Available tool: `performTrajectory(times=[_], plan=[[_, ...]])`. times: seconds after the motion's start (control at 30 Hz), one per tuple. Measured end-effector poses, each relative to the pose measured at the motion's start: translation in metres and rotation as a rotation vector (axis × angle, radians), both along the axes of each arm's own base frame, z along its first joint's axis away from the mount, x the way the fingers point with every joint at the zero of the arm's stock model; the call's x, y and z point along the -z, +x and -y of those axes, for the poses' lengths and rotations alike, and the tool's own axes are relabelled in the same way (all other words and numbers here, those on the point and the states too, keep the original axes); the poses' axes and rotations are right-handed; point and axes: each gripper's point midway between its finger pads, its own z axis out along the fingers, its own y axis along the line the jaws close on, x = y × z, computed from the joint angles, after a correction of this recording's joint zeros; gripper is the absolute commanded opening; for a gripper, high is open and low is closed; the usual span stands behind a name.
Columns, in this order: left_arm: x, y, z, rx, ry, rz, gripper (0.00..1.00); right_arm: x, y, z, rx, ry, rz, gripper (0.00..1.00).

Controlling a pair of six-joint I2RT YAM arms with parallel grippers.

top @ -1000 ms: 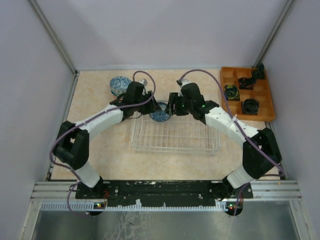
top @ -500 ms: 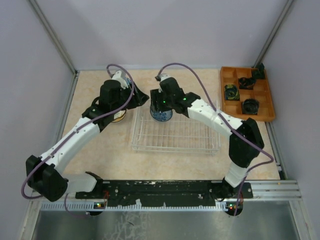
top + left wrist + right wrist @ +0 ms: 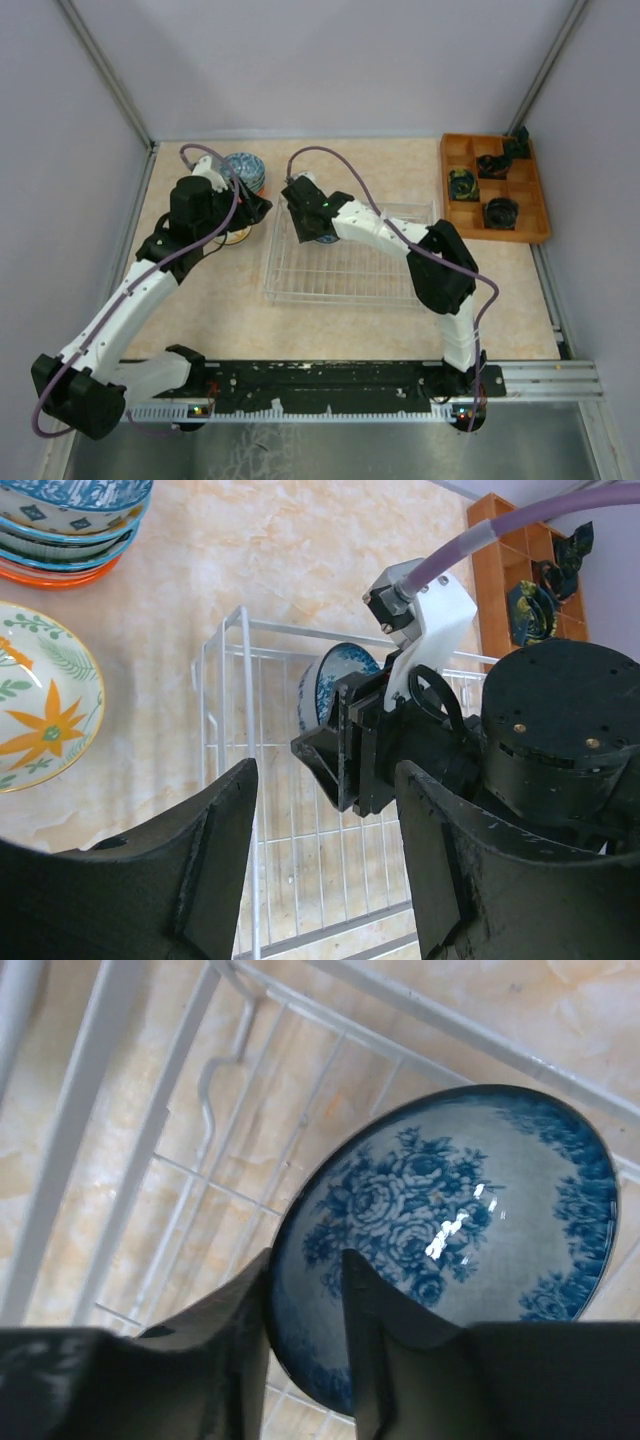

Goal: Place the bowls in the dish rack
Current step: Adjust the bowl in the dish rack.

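Observation:
A white bowl with blue flowers [image 3: 450, 1220] stands tilted on its edge in the far left corner of the dish rack [image 3: 345, 298]. My right gripper [image 3: 305, 1270] is closing on its rim, one finger inside and one outside. The left wrist view shows this bowl [image 3: 330, 680] behind the right gripper [image 3: 350, 750]. My left gripper [image 3: 325, 770] hangs open and empty over the rack's left edge [image 3: 225, 680], and from above it [image 3: 258, 207] sits just left of the rack. A stack of bowls [image 3: 243, 170] and a bowl with an orange flower [image 3: 40, 710] rest on the table left of the rack.
An orange wooden compartment tray [image 3: 530, 190] with black items stands at the far right. The right arm's cable [image 3: 500, 540] arches over the rack. Grey walls close in the table on three sides.
The left gripper has opened and drawn back to the left, away from the blue-flowered bowl. The right arm has swung left, and its fingers have narrowed onto the bowl's rim.

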Motion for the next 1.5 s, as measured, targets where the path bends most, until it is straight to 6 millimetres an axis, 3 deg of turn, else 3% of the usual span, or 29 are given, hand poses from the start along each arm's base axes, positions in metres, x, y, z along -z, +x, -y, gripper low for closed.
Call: performTrajectory(times=[0.17,0.37,0.5,0.7,0.87,1.27,1.5], plan=[[0.013,-0.002,-0.006,-0.004,0.007,-0.026,0.63,-0.002,0.005,-0.004,0.01,-0.008,0.027,0.0],[0.028,-0.006,-0.006,0.013,0.008,-0.061,0.63,-0.009,0.006,-0.006,0.022,0.005,0.039,0.0],[0.032,-0.006,-0.006,0.018,0.004,-0.064,0.63,-0.019,-0.006,-0.007,0.014,0.084,0.027,0.0],[0.037,-0.008,-0.008,0.019,0.004,-0.075,0.63,-0.058,-0.025,-0.009,-0.016,0.336,0.054,0.0],[0.037,-0.009,-0.009,0.021,0.001,-0.074,0.63,-0.085,-0.023,-0.003,-0.022,0.567,0.08,0.0],[0.039,-0.008,-0.007,0.029,0.0,-0.073,0.63,-0.103,-0.025,-0.037,-0.15,0.978,0.046,0.0],[0.045,-0.006,-0.007,0.031,0.009,-0.089,0.63,-0.079,-0.025,-0.045,-0.148,1.062,-0.006,0.0]])
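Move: The blue-flowered bowl lies in the dish rack with its middle some 4 cm to the right of the right hand, 2 cm ahead and a touch lower, its left rim already between the open fingers. The rack's left side rail runs about 6 cm to this hand's left, and the flower-patterned bowl on the table stands roughly 15 cm left and 2 cm ahead. From the left hand the blue-flowered bowl is about 12 cm right, 4 cm ahead and 17 cm down. Close the right fingers on the bowl's left rim, then lift it about 10 cm, easing back a little and rolling the hand some 60 degrees so that its left side comes up. Finish by carrying the pinched bowl about 4 cm left towards the rack's left side and starting to lower it. Let the open left hand sink about 4 cm, clear of the bowl. ##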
